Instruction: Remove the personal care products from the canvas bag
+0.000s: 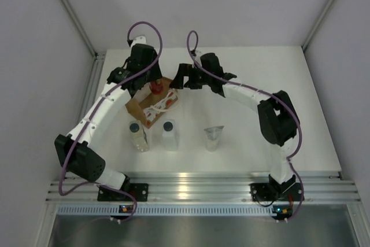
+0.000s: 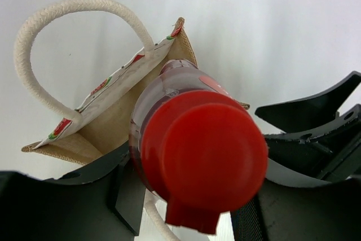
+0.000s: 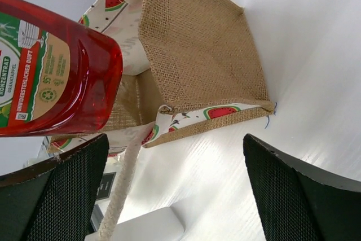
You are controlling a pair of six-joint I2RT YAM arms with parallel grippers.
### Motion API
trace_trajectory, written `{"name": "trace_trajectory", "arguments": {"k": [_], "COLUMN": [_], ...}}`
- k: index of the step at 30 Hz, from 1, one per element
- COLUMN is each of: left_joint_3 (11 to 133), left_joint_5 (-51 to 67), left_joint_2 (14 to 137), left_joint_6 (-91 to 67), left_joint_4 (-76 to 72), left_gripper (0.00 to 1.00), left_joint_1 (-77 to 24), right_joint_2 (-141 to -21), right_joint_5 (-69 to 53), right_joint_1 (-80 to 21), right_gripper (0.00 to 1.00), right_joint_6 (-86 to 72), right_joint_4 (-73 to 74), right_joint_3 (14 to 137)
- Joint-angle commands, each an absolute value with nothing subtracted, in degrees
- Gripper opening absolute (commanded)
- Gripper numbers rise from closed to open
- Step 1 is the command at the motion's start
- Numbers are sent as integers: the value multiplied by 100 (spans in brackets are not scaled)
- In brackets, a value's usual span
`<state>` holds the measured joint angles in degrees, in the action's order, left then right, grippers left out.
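My left gripper [image 1: 149, 82] is shut on the slim red bottle [image 2: 203, 165], its pads pressing either side just below the red cap. The bottle's base [image 3: 84, 77] hangs at the mouth of the canvas bag [image 1: 151, 105], a tan burlap bag with watermelon-print sides that stands upright. My right gripper [image 3: 180, 196] stands open just right of the bag with nothing between its fingers [image 3: 304, 193]. In a row near the arms stand the clear bottle with a dark cap [image 1: 137, 136], the white bottle [image 1: 169, 135] and the silvery pouch [image 1: 213, 137].
A white rope handle [image 2: 34, 43] loops out from the bag, and another rope [image 3: 121, 190] trails beside my right gripper's left finger. The table's back edge and grey walls lie just beyond both grippers.
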<state>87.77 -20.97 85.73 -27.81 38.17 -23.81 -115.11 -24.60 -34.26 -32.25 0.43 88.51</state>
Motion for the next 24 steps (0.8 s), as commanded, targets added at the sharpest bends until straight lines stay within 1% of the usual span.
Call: {"name": "trace_trajectory", "arguments": {"k": [1, 9, 15, 19, 24], "left_joint_3": [9202, 9457, 9825, 10133, 10555], "left_joint_5": [-1873, -1591, -1178, -1625, -1784], "left_joint_2": [8042, 7752, 7796, 8006, 8594], "left_joint_6": [-2576, -2408, -2250, -1969, -1916], "left_joint_4": [3357, 3375, 3358, 3357, 3349], "left_gripper": [0, 0, 0, 0, 0], "left_joint_1": [-2355, -2417, -2645, -3198, -3751], "right_joint_2": [-11004, -10530, -9941, -9153, -8114], "right_joint_5": [-2584, -2698, -2672, -2549, -2269], "right_joint_1": [-3314, -3059, -2585, -1865, -960], "right_gripper": [99, 100, 99, 100, 100], "right_joint_6": [-3234, -3252, -3243, -3305, -3130], "right_joint_4": [-325, -325, -325, -308, -54], "right_joint_3": [8886, 8772, 8324, 7500, 6558]}}
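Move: My left hand already grips the red bottle just over the canvas bag, whose middle is about 7 cm to its left, 2 cm back and some 21 cm below. Clear table for it lies roughly 20 cm right and 10 cm back. Nearer me, 20 cm back, stand the white bottle 2 cm right and the pouch 19 cm right. From my open right hand the bag's middle is about 14 cm left, 3 cm back and 10 cm lower. Keeping my grip on the red bottle, I carry it up about 9 cm and slightly back, then swing it right past the bag's right side, turning my left hand some 20 degrees clockwise. My right hand, fingers staying wide open, first rises away from the bag's right rim, then sweeps off to the right with growing speed, nearly 20 cm, turning clockwise too. ##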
